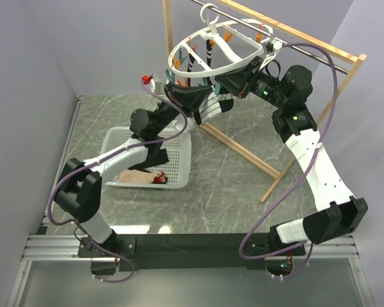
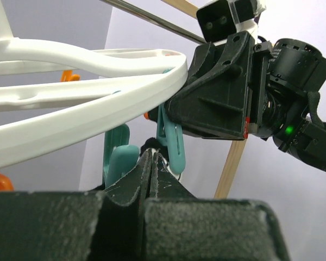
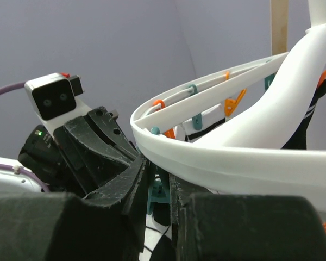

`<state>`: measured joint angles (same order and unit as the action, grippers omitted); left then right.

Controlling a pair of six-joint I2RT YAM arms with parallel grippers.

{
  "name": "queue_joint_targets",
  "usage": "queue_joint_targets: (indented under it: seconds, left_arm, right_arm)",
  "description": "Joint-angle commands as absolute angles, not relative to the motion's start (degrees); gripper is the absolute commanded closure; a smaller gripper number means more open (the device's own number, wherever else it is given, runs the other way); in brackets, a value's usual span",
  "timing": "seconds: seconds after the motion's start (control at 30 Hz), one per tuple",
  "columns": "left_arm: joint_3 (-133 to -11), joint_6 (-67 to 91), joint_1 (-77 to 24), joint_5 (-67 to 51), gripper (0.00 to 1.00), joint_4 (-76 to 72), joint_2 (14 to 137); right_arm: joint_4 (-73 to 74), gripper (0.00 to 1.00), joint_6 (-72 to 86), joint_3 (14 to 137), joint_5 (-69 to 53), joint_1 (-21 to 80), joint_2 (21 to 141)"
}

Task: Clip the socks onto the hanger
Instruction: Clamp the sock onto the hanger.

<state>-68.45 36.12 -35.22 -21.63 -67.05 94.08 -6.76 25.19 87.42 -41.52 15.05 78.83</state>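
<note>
The hanger (image 1: 174,59), a round white ring with orange and teal clips, hangs by its hook from the rod. In the right wrist view my right gripper (image 3: 157,168) is shut on a teal clip (image 3: 158,193) just under the hanger's rim (image 3: 233,163). My left gripper (image 2: 151,155) is pressed shut right below that teal clip (image 2: 171,144), pinching the edge of a white sock with thin black stripes (image 1: 212,109), which dangles under both grippers. Other socks (image 3: 204,122) hang from clips further round the ring.
A wooden frame (image 1: 243,153) with a metal rod (image 1: 243,22) carries the hanger. A white perforated basket (image 1: 182,167) with cloth items sits on the grey marbled table at the left. Both arms crowd together beneath the ring's front edge.
</note>
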Motion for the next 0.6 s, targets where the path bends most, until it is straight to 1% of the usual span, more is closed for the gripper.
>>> queue_joint_targets:
  seconds: [0.0, 0.03, 0.1, 0.17, 0.23, 0.27, 0.3, 0.33, 0.4, 0.43, 0.47, 0.57]
  left_arm:
    - [-70.05, 37.44, -34.89, -22.76, 0.99, -70.93, 93.43]
    - [-70.05, 37.44, -34.89, -22.85, 0.99, -70.84, 93.43]
    - [-70.14, 37.53, -34.89, -22.94, 0.99, -70.84, 93.52]
    - [-70.05, 37.53, -34.89, -23.03, 0.99, -70.66, 93.69]
    - [-69.96, 37.53, -34.89, -23.11, 0.99, -70.49, 93.78]
    - [-69.87, 37.53, -34.89, -23.03, 0.99, -70.49, 93.69]
    - [-69.70, 37.53, -34.89, -22.85, 0.99, -70.58, 93.78]
    - [-69.52, 37.53, -34.89, -22.85, 0.99, -70.40, 93.78]
    - [-69.52, 37.35, -34.89, -22.76, 0.99, -69.96, 93.87]
    - [-69.43, 37.09, -34.89, -22.68, 0.99, -69.79, 93.78]
    - [-69.52, 37.00, -34.89, -22.59, 0.99, -69.18, 93.95]
    - [-70.13, 36.21, -34.89, -22.41, 0.99, -66.29, 94.22]
  right_arm:
    - [-7.56, 0.95, 24.26, 89.47, -44.30, 14.68, 79.10]
    - [-7.56, 0.93, 24.26, 89.73, -44.38, 14.68, 79.10]
    - [-7.30, 0.85, 24.26, 89.82, -44.65, 14.68, 79.10]
    - [-6.77, 0.74, 24.08, 90.52, -45.09, 14.59, 79.19]
    - [-6.42, 0.68, 24.08, 91.14, -45.17, 14.59, 79.45]
    - [-6.07, 0.61, 24.17, 91.49, -45.44, 14.59, 79.54]
    - [-5.89, 0.57, 24.34, 91.67, -45.35, 14.59, 79.72]
    - [-5.63, 0.48, 24.43, 92.28, -45.44, 14.50, 79.89]
    - [-4.75, 0.41, 24.61, 92.81, -45.70, 14.33, 80.24]
    - [-4.31, 0.28, 24.52, 93.51, -45.96, 14.41, 80.42]
    - [-3.26, 0.20, 24.17, 93.86, -46.05, 14.33, 80.59]
    - [-0.80, 0.17, 23.73, 95.27, -45.00, 14.24, 81.12]
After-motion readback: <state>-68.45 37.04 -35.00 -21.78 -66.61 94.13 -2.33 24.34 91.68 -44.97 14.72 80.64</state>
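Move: The right hand's nearly shut fingers are already on the teal clip, at its hand point, with the hanger's white rim about 3 cm above and 1 cm farther out. A second clip hangs some 4 cm to its left and 2 cm ahead; the striped sock hangs about 9 cm below, some 2 cm nearer the base. From the left hand, the teal clip lies roughly 3 cm ahead, 2 cm right and 3 cm up. Staying within about 1 cm, the right hand opens wide and lets go of the teal clip. ##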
